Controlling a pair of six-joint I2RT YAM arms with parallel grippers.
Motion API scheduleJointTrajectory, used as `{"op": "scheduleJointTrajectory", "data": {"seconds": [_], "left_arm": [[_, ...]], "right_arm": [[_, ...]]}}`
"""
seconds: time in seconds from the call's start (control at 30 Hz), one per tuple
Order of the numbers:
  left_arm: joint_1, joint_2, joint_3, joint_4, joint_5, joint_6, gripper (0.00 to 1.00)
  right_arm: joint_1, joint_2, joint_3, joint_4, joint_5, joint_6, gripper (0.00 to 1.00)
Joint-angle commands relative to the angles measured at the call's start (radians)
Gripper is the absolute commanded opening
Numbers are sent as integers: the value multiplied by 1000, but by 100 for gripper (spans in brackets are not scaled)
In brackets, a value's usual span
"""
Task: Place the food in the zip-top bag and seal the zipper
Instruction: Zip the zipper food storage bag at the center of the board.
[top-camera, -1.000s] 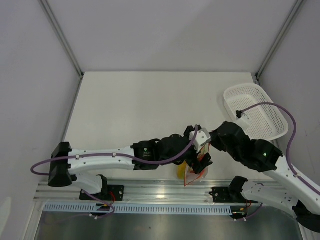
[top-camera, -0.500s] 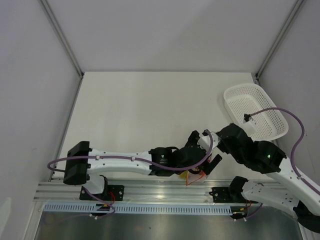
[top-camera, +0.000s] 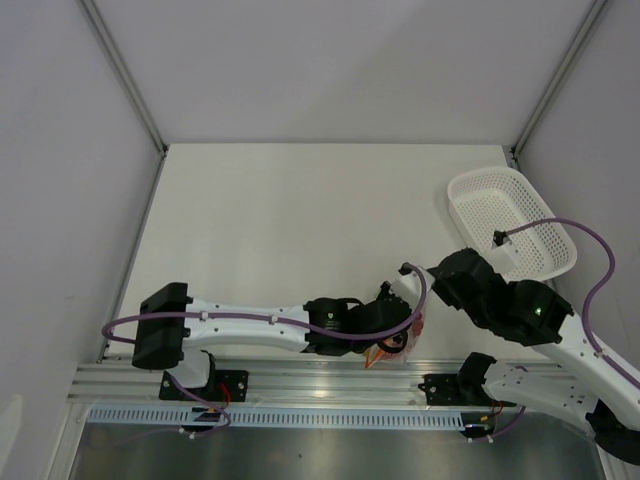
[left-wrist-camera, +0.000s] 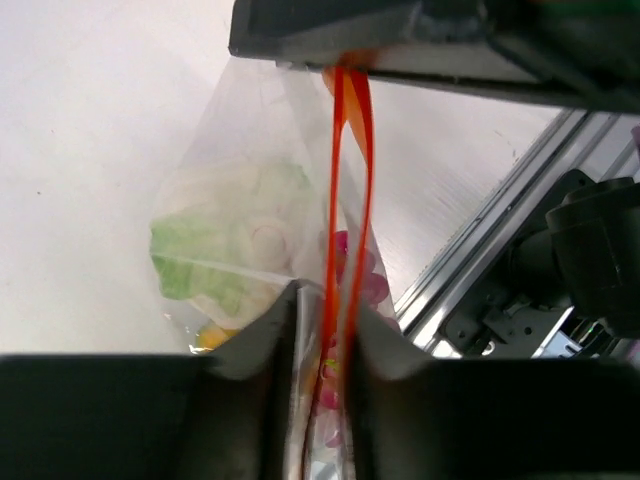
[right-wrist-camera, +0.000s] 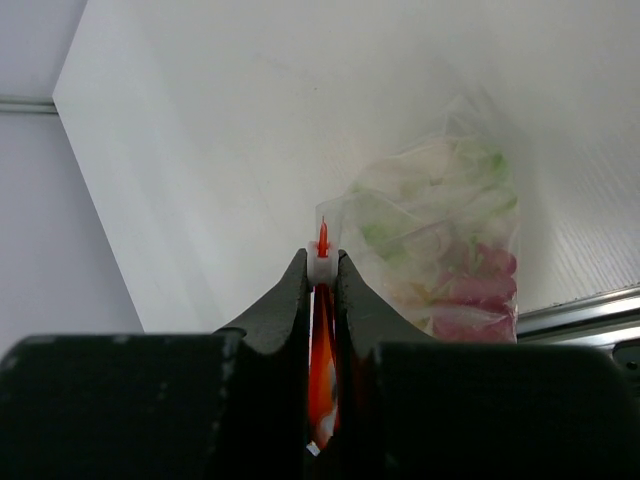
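The zip-top bag (left-wrist-camera: 250, 180) hangs at the table's front edge, its clear film crinkled, with the food inside. I see a green piece (left-wrist-camera: 200, 260), a whitish piece (left-wrist-camera: 265, 235), dark red grapes (left-wrist-camera: 365, 280) and a yellow-orange bit (left-wrist-camera: 210, 338). The orange-red zipper (left-wrist-camera: 350, 150) stretches between both grippers. My left gripper (left-wrist-camera: 325, 320) is closing on its near end, both strips between the fingers. My right gripper (right-wrist-camera: 321, 268) is shut on the other end, where a white tab and the zipper (right-wrist-camera: 322, 240) poke past its tips. From above, the bag (top-camera: 385, 352) is mostly hidden under the left gripper (top-camera: 398, 335).
A white mesh basket (top-camera: 510, 220) stands at the right edge of the table (top-camera: 280, 220). The aluminium rail (top-camera: 300, 382) with the arm bases runs just below the bag. The right arm (top-camera: 500, 305) reaches in from the right, close to the left wrist.
My left gripper has moved down, and its jaws have narrowed from wide open onto the zipper. The bag has sunk lower under the wrists. The right grip holds.
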Motion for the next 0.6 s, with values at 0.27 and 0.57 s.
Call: {"op": "scheduleJointTrajectory", "data": {"seconds": [0.27, 0.57], "left_arm": [[46, -163, -89, -20, 184, -32, 1], [171, -359, -255, 18, 527, -23, 1]], "right_arm": [[7, -40, 27, 143, -8, -306, 38], [5, -163, 31, 189, -97, -638, 81]]}}
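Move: The zipper strip at its near part already lies between the left hand's half-closed fingers, about 1 cm ahead and 1 cm right at the same height. Its far end, about 6 cm ahead, 6 cm right and 4 cm above the left hand, sits right in the right hand's fingers, 0 cm off. The bagged food hangs some 2 cm ahead, 7 cm right and 14 cm below the left hand. The zipper's near part gets pinched as the left fingers finish shutting on the strip; then that hand draws it about 6 cm to the left, away from the right gripper, fingertips tipping some 10 degrees and keeping their grip. The far end is let go by the right hand, which opens wide, rises about 3 cm and turns roughly 20 degrees counter-clockwise, its fingers tilting up. ##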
